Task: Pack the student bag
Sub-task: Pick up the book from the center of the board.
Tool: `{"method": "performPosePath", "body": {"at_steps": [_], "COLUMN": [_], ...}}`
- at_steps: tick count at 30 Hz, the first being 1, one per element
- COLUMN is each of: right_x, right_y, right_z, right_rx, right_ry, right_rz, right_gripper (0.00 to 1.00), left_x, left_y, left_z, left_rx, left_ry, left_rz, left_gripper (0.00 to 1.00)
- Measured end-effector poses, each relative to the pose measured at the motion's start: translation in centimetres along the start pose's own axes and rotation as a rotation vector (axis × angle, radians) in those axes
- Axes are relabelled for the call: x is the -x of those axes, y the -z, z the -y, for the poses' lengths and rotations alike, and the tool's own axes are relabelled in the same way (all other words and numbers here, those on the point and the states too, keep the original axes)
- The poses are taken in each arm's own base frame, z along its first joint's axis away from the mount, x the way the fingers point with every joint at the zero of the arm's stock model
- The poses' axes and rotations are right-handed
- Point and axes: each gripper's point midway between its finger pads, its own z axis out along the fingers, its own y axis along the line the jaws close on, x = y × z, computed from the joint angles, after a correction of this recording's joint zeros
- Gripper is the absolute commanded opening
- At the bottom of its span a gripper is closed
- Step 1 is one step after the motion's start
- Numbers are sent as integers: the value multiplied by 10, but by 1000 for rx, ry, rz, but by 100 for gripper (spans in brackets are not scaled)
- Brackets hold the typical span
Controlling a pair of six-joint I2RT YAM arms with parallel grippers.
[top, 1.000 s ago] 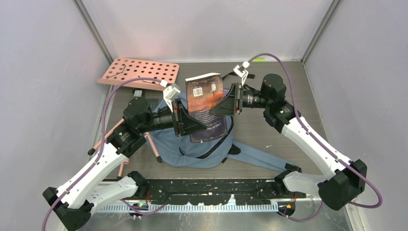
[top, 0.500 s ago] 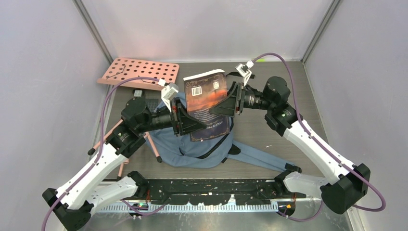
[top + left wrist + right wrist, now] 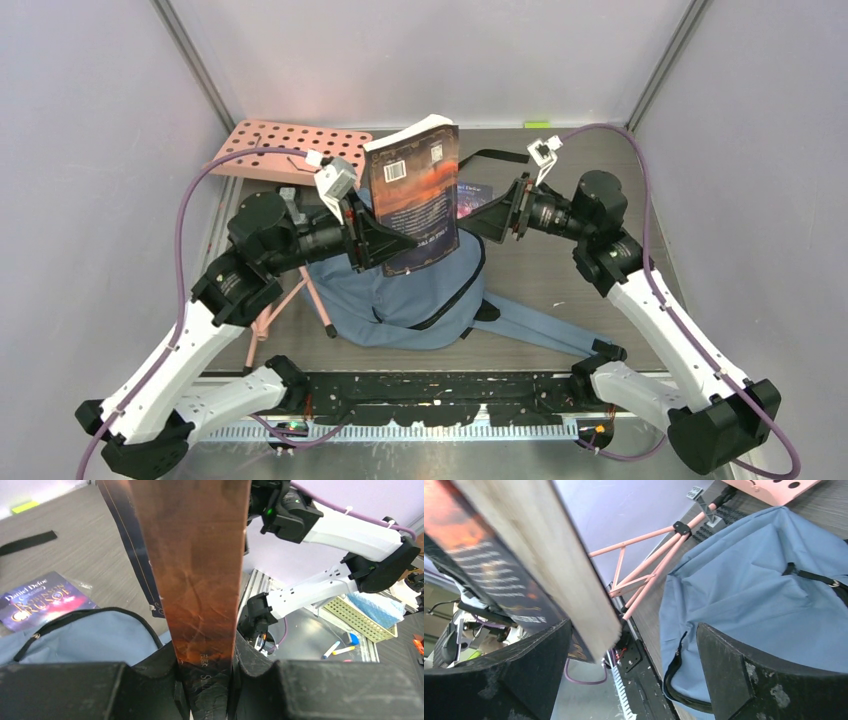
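The student bag (image 3: 400, 300) is a blue-grey backpack lying flat in the middle of the table, with its black zipper edge showing (image 3: 674, 675). My left gripper (image 3: 365, 235) is shut on the lower spine of a thick book (image 3: 415, 195) with an orange and dark cover. It holds the book upright above the bag. In the left wrist view the spine (image 3: 200, 580) runs up from between the fingers of the left gripper (image 3: 205, 655). My right gripper (image 3: 497, 213) stands open just right of the book, apart from it. The book's page edge (image 3: 539, 555) passes its left finger (image 3: 534, 665).
A second book, titled Robinson Crusoe (image 3: 472, 193), lies on the table behind the bag (image 3: 85, 635). A pink perforated board (image 3: 290, 150) rests at the back left. A pink tubular stand (image 3: 300, 290) lies left of the bag. A black strap (image 3: 495, 155) lies at the back.
The left gripper has raised the book and swung it left, more upright. The right gripper has drawn back to the right, away from the book's edge.
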Motion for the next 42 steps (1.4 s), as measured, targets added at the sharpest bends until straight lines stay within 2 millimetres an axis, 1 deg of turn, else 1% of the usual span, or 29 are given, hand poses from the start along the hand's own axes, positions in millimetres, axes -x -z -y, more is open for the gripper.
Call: {"method": "performPosePath", "body": {"at_steps": [2,4,7,9,12,16,19,22,25,28,32,34,36,37,40,42], "right_x": [1,-1,-6,-6,-1,9,19,26,37,45,54,56,56,55,55,55], "right_y": [5,7,8,10,15,24,27,30,34,43,63,70,75,75,72,66], "right_z": [6,7,-1,-10,-30,-49,-66,-82,-105,-128,-165,-178,-185,-185,-179,-171], "right_rx": [-7,8,69,113,184,212,255,327,433,527,644,675,682,678,645,615], "right_ry": [-6,-19,-33,-27,16,74,108,107,104,109,135,161,181,185,180,172], "right_rz": [1,-9,-31,-36,-23,5,19,28,48,62,73,78,80,80,75,70], "right_gripper": [100,100,100,100,100,100,100,100,100,100,100,100,100,100,100,100], "left_x": [7,14,24,26,29,33,38,44,45,44,43,45,47,47,49,49], "left_y": [3,5,7,8,7,7,11,16,20,23,24,23,21,19,15,14], "left_z": [5,11,25,33,41,48,60,73,82,88,92,94,95,96,97,97], "left_rx": [-8,-29,-89,-128,-168,-208,-262,-328,-373,-403,-432,-450,-469,-476,-499,-510], "left_ry": [-16,-28,-46,-46,-36,-28,-34,-42,-51,-54,-57,-53,-47,-46,-33,-25], "left_rz": [16,28,49,53,55,62,80,93,93,85,75,78,80,81,77,75], "left_gripper": [0,0,0,0,0,0,0,0,0,0,0,0,0,0,0,0]}}
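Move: The left hand already grips the upright-tilted book by its spine; the book's middle lies about 5 cm ahead of that hand, 4 cm to its right and 4 cm above. From the empty right hand the book's middle is some 7 cm to the left, roughly level fore and aft, and about 7 cm higher. The bag sprawls some 31 cm below the right hand, 14 cm to its left and 1 cm ahead; the purple book lies about 21 cm ahead and 33 cm below, straight out from it. The right hand, wide open throughout, climbs about 16 cm while drawing back some 11 cm toward the base, and its wrist rolls and its fingertips swing up and back by roughly 35 degrees in all, so that the gap between the fingers comes to face the book's page edge without visibly touching it. Meanwhile the left hand keeps its pinch on the spine and carries the book up about 8 cm and back 7 cm, turning clockwise some 25 degrees with its fingertips tipping up a little. ##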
